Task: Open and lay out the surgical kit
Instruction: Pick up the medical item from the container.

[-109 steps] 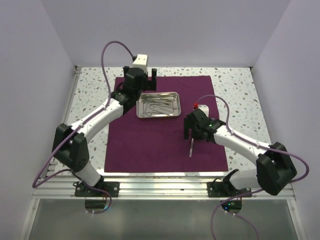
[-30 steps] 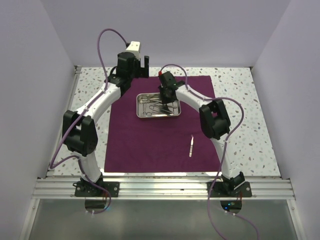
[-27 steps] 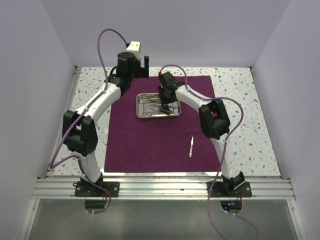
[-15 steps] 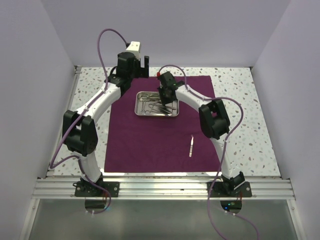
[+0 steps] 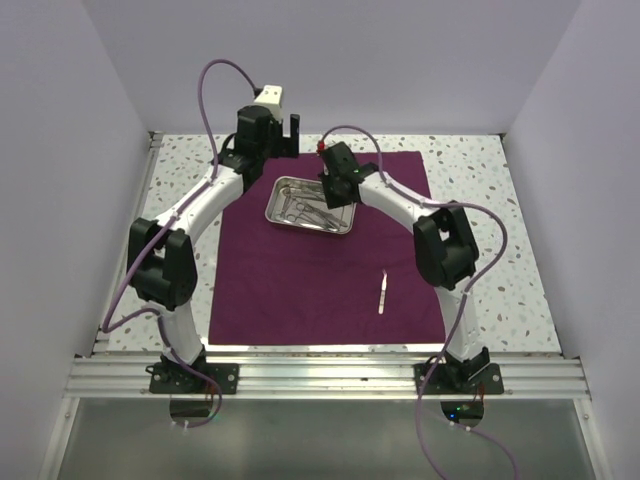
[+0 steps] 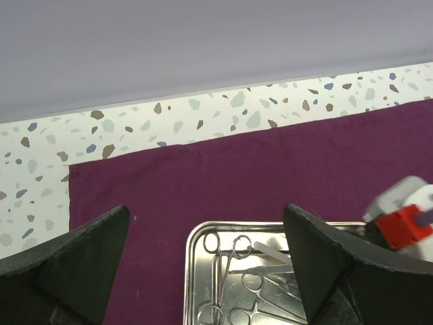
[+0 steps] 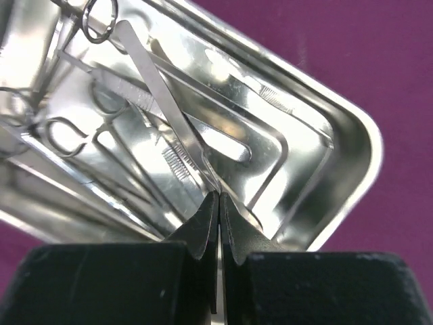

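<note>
The dark purple cloth wrap (image 5: 300, 290) lies spread flat. The steel tray (image 5: 271, 206) sits on its far part, turned askew, with several silver scissors and forceps (image 5: 300, 208) inside. My right gripper (image 5: 335, 190) reaches into the tray. In the right wrist view its jaws (image 7: 218, 196) are shut on a thin pair of tweezers (image 7: 159, 81) that slants up over the other instruments. My left gripper (image 5: 290, 128) hovers wide open and empty above the cloth's far edge. Its view shows the tray's corner (image 6: 191, 271) below my left gripper (image 6: 206, 208). One silver instrument (image 5: 382, 293) lies alone on the cloth at near right.
Speckled tabletop (image 5: 480, 200) surrounds the cloth, with walls close at the back and both sides. In the left wrist view the right arm's red and white part (image 6: 402, 227) shows beside the tray. An aluminium rail (image 5: 320, 375) runs along the near edge.
The right arm left a silver instrument on the near cloth and went to the tray. In the last second the tray has slid left and turned askew. The left arm barely moved.
</note>
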Motion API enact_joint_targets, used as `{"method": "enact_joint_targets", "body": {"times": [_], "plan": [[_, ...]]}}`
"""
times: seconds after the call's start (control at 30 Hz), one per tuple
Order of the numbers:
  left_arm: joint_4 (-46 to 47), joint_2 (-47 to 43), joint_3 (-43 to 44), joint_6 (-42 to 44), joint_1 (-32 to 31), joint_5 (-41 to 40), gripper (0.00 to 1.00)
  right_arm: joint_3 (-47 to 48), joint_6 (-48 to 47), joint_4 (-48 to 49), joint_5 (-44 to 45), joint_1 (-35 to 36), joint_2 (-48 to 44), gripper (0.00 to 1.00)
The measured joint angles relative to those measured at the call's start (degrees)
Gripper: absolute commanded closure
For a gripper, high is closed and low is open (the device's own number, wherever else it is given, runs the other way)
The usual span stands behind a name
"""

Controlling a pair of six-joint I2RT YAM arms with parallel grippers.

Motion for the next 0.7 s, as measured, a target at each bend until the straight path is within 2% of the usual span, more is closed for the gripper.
{"method": "enact_joint_targets", "body": {"times": [0.3,0.7], "plan": [[0.00,0.04,0.00,0.00,0.02,0.50,0.01,-0.79,-0.81,0.94,7.93,4.90,-14.19,1.00],[0.00,0.04,0.00,0.00,0.02,0.55,0.01,-3.30,-2.67,-0.33,20.33,8.24,-14.93,1.00]]}}
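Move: My right hand already has the forceps pinched by the narrow end. The tray's middle lies roughly 6 cm to its left, 2 cm ahead and 3 cm below. The scalpel laid out on the cloth is about 22 cm back and 12 cm to the right of my right hand, some 4 cm lower. From my waiting left hand, the tray is about 5 cm back, 8 cm to the right and 20 cm below. I keep my right fingers shut on the forceps and pull them quickly up out of the tray, some 14 cm, tilting the fingertips up by nearly 20 degrees. Near the top I ease off, sinking about 2 cm and drifting slightly back and to the right, still above the tray. ##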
